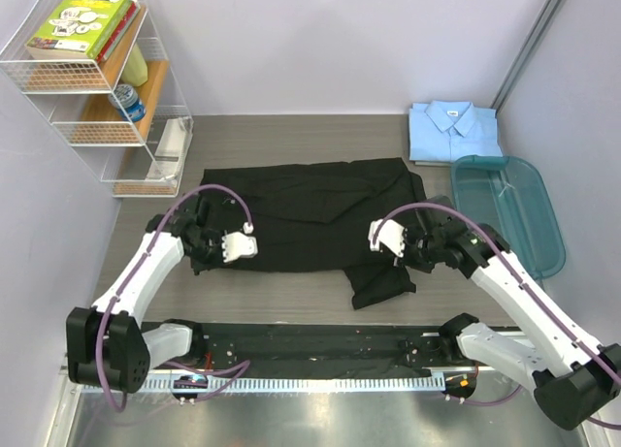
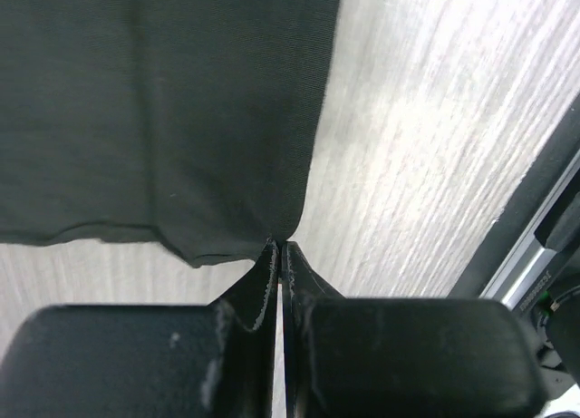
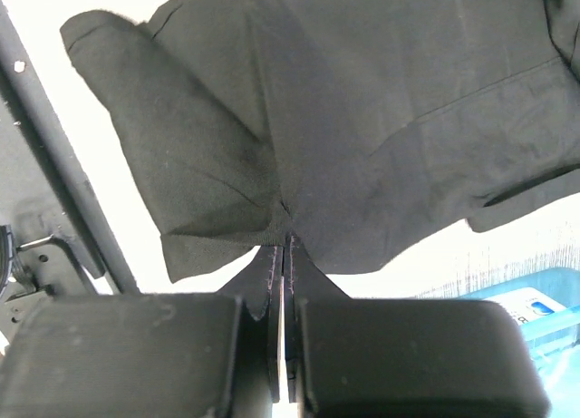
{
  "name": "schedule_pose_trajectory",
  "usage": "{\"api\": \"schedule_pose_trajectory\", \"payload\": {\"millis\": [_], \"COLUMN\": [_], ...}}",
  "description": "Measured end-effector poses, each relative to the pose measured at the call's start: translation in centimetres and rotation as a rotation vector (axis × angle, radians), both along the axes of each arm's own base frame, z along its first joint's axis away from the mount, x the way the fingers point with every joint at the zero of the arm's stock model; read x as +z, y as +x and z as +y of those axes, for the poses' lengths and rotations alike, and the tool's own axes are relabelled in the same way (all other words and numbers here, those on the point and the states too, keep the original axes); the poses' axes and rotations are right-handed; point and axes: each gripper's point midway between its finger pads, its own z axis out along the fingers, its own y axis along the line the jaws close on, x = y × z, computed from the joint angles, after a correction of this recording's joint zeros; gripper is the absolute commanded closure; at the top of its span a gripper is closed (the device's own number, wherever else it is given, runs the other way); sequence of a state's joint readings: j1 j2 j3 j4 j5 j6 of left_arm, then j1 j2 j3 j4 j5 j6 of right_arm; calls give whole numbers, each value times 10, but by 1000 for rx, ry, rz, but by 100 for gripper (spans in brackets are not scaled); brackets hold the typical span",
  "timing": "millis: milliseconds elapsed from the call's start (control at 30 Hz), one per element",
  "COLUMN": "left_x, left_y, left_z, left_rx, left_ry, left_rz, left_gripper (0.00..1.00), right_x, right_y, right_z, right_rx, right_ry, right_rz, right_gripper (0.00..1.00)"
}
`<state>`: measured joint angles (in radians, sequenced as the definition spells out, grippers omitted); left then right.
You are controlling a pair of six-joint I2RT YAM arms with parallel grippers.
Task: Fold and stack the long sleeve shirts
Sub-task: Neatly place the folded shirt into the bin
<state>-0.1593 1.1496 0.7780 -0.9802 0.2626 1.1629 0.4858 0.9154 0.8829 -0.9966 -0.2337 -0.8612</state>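
The black long sleeve shirt (image 1: 301, 214) lies spread across the middle of the table, with a sleeve part hanging toward the near edge (image 1: 380, 280). My left gripper (image 1: 247, 253) is shut on its near left corner; the left wrist view shows the fingertips (image 2: 280, 246) pinching the black cloth (image 2: 163, 110) at the hem. At the shirt's near right my right gripper (image 1: 374, 245) is shut on a bunched fold (image 3: 286, 239) of the black shirt (image 3: 362, 101). The light blue shirt (image 1: 453, 132) lies folded at the back right.
A teal plastic tub (image 1: 509, 209) stands right of the black shirt, its rim (image 3: 535, 305) close to my right gripper. A wire shelf (image 1: 97, 79) with books and a bottle stands at the back left. A black rail (image 1: 320, 345) runs along the near edge.
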Motion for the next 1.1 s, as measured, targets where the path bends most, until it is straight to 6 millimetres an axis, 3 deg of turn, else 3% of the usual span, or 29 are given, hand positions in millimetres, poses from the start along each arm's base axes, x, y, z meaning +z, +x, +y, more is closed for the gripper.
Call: {"api": "schedule_pose_trajectory", "payload": {"millis": [167, 300, 500, 633, 867, 1100], "left_x": [13, 19, 23, 19, 4, 2], "left_y": [24, 51, 88, 109, 131, 141], "left_z": [0, 4, 6, 5, 8, 15], "left_rx": [28, 70, 111, 117, 154, 209], "left_ry": [-10, -21, -33, -35, -28, -28], "left_rz": [11, 20, 27, 30, 48, 28], "left_gripper": [100, 100, 100, 100, 100, 100], "right_x": [0, 5, 18, 15, -5, -17], "right_y": [19, 47, 109, 154, 215, 238], "right_z": [0, -5, -5, 2, 12, 11], "right_rx": [-40, -96, -119, -102, -75, -73], "right_ry": [-14, -10, -7, -14, -37, -50], "right_rz": [36, 53, 44, 38, 43, 37], "right_gripper": [99, 99, 99, 99, 99, 99]}}
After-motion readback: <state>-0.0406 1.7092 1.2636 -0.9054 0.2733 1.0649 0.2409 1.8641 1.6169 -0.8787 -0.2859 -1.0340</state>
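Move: Ahead of the left hand, which holds the black shirt's near left corner, the shirt's far left corner lies about 26 cm out and 6 cm below; the rack's lowest shelf is some 25 cm ahead and 12 to the left. The right hand grips the near edge at the right. Its goal, the far right corner, is about 26 cm ahead, 2 to the right, 13 below; the loose sleeve lies 8 cm back and 3 left, the blue shirt 34 ahead and 16 right, the bin 11 ahead and 30 right. Folding the black shirt's near side away from the robot, both hands keep their pinch on the cloth and sweep it forward towards the far edge. The right hand goes about 24 cm, arching slightly up and then easing down; the left goes only some 14 cm, rising a little before sinking back and turning slightly counter-clockwise. ##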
